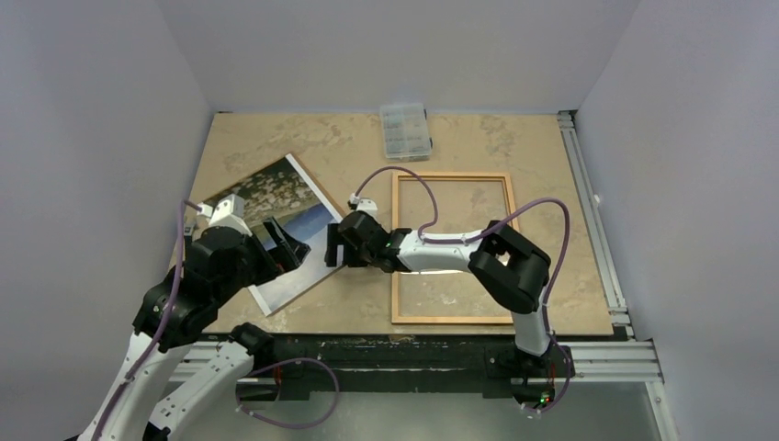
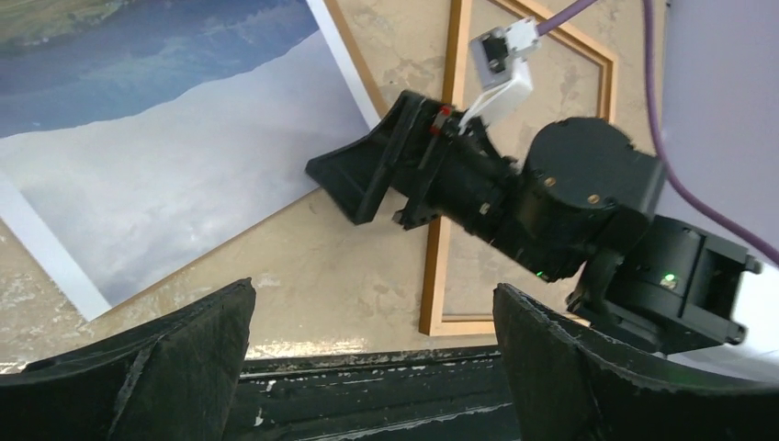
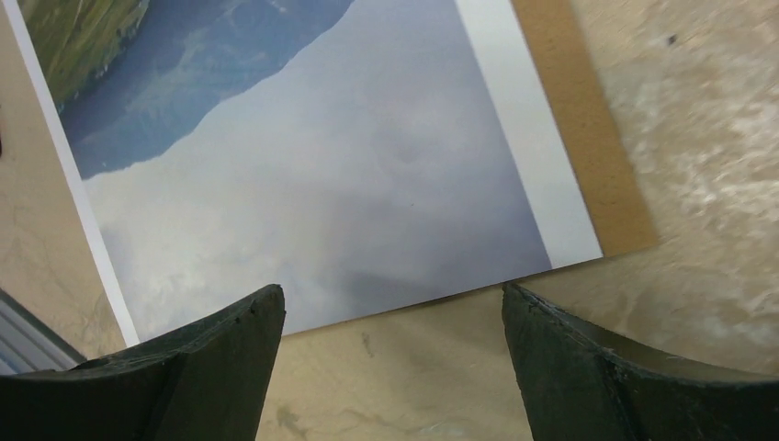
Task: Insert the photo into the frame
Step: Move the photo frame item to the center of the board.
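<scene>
The photo [image 1: 276,191] lies face up and tilted at the left of the table on a brown backing board [image 3: 588,138]. Its pale lower part [image 3: 321,175] fills the right wrist view. The frame [image 1: 512,257] lies flat at the right, table top showing inside its rails. My right gripper [image 1: 331,248] reaches left across the frame's left rail and stands open at the photo's near-right edge [image 3: 390,292], with nothing between its fingers. My left gripper [image 1: 287,246] hovers open over the photo's lower part and faces the right gripper [image 2: 367,175]. It holds nothing [image 2: 374,289].
A small clear plastic compartment box [image 1: 405,129] sits at the table's far edge. The table's black near edge [image 2: 367,386] lies well short of the photo. Grey walls close in both sides. A metal rail [image 1: 588,211] runs along the right.
</scene>
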You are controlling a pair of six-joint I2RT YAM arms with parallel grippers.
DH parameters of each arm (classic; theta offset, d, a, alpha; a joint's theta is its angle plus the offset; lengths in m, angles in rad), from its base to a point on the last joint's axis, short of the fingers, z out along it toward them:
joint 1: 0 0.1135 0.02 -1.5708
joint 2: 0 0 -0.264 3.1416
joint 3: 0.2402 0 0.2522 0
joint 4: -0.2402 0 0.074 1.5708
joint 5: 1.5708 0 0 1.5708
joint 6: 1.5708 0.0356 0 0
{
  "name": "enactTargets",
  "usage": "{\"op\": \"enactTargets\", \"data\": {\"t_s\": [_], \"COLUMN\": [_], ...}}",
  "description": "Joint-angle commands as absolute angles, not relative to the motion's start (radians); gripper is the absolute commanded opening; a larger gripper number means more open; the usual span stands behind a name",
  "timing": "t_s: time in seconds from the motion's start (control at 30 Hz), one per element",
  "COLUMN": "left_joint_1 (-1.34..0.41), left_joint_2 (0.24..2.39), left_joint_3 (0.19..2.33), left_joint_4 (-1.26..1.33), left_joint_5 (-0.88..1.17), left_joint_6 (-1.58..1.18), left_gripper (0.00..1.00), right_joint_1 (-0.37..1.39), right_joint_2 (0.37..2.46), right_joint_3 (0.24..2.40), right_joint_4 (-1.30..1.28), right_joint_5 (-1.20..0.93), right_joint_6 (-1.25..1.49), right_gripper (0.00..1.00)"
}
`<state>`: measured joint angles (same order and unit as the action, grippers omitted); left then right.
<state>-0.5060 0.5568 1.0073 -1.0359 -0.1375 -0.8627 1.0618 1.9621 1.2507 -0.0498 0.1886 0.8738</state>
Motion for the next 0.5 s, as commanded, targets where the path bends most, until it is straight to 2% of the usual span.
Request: {"op": "enactTargets", "data": {"t_s": [0.0,0.47], "left_joint_1": [-0.501,-0.5], "left_joint_2": [0.599,0.788], "left_joint_3": [0.98,0.888], "left_joint_4": [-1.043,-1.031], "left_joint_5": [-0.169,-0.188], "left_joint_6": [-0.849,-0.876], "left_gripper": [0.98,0.99], "right_joint_1": [1.005,0.858], "right_joint_2": [1.96,1.937], "right_joint_3": [1.24,1.314], "right_joint_4": [-0.049,-0.092], "right_joint_5": [0.176,0.075], "right_joint_6": [0.848,0.749], "right_gripper": [0.88,0.89]}}
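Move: The photo on its board lies with its middle about 7 cm ahead and 13 cm to the left of the right hand, which is low at the near edge by the board's right corner. The empty frame is centred some 27 cm to that hand's right and 2 cm ahead. From the raised left hand, the photo's middle is roughly 16 cm ahead, 5 cm left and 22 cm below; a wrench lies about 24 cm left, 11 cm ahead. Keep the right gripper low and push its open finger forward on the photo board's near edge, about 5 cm forward and 3 to 4 cm right, so the finger slides along that edge towards the right corner. Meanwhile lower the open left gripper some 7 cm towards the photo, tipping its fingers further down; it stays clear of the board. ##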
